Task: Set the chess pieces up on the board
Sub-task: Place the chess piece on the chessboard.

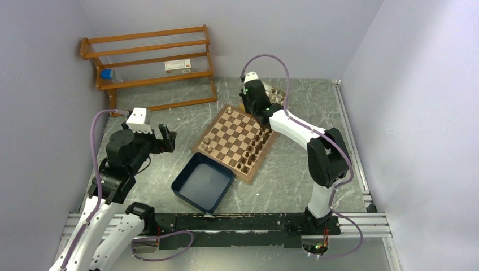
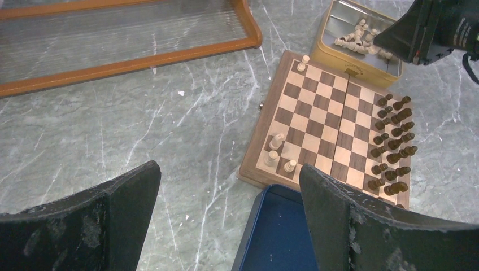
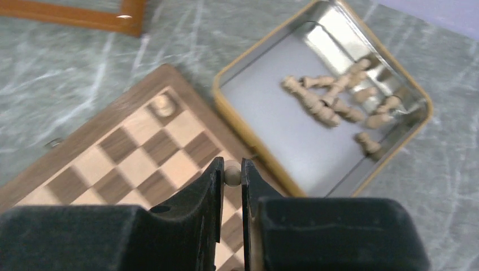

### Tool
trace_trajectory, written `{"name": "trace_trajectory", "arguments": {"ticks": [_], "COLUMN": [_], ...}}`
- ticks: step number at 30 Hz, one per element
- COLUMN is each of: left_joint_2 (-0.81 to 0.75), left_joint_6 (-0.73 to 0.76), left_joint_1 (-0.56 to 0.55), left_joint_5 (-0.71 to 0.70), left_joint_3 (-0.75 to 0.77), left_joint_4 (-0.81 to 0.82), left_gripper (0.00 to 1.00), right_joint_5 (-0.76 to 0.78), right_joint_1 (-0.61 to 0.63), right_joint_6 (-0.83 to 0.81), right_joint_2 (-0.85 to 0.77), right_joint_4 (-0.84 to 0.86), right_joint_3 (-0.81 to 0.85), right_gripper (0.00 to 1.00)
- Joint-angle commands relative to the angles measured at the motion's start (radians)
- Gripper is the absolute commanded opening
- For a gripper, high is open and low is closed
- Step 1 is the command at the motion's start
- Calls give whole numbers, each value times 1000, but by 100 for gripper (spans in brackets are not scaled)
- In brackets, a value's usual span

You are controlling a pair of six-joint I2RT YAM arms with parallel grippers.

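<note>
The board (image 1: 236,141) lies at an angle in the middle of the table. Dark pieces (image 2: 392,144) fill its right side in two rows. Three light pieces (image 2: 278,153) stand near its near-left corner, and one light piece (image 2: 304,62) stands at the far corner. My right gripper (image 3: 231,172) is shut on the round head of a light piece (image 3: 232,172), above the board's far edge beside the tin. My left gripper (image 2: 229,195) hangs wide open and holds nothing, left of the board above the table and tray edge.
A gold-rimmed metal tin (image 3: 325,99) with several light pieces lying in it sits just beyond the board's far corner. A navy blue tray (image 1: 202,182) sits against the board's near edge. A wooden rack (image 1: 149,62) stands at the back left.
</note>
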Motion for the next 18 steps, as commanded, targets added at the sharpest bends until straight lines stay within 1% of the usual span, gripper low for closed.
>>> {"name": "trace_trajectory", "arguments": {"ticks": [1, 8, 11, 14, 18], "left_joint_2": [-12, -16, -15, -15, -15], "left_joint_6": [1, 0, 1, 0, 1], "left_joint_1": [7, 7, 7, 7, 7], "left_joint_5": [12, 7, 7, 7, 6], "left_joint_3": [1, 1, 1, 3, 4], "left_joint_4": [14, 12, 12, 12, 10], "left_gripper": [97, 97, 97, 97, 97], "right_joint_5": [-21, -44, -62, -69, -61], "right_joint_1": [79, 200, 242, 275, 315], "right_joint_6": [34, 45, 62, 75, 70], "right_joint_2": [-66, -91, -92, -79, -45], "right_joint_4": [62, 88, 143, 193, 214], "right_joint_3": [-62, -124, -164, -199, -210], "right_gripper": [14, 14, 14, 15, 14]}}
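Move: Some 13 cm back and 19 cm to the right hand's left, about 10 cm below it, three pale chess pieces stand at the chessboard's left corner, where its own held piece is headed. A lone pale piece stands about 3 cm ahead and 8 cm left of the hand; the tin's middle is 6 cm ahead and 8 cm right. From the left hand the three pieces lie roughly 9 cm ahead, 10 cm right and 20 cm below. Sweeping back and left in equal measure, about 16 cm in all, the right hand carries the pale chess piece, still pinched upright between its fingertips, from beside the tin across the board towards the three pale pieces. It travels almost level at first, then sinks some 3 cm while turning nearly 20 degrees counter-clockwise. ##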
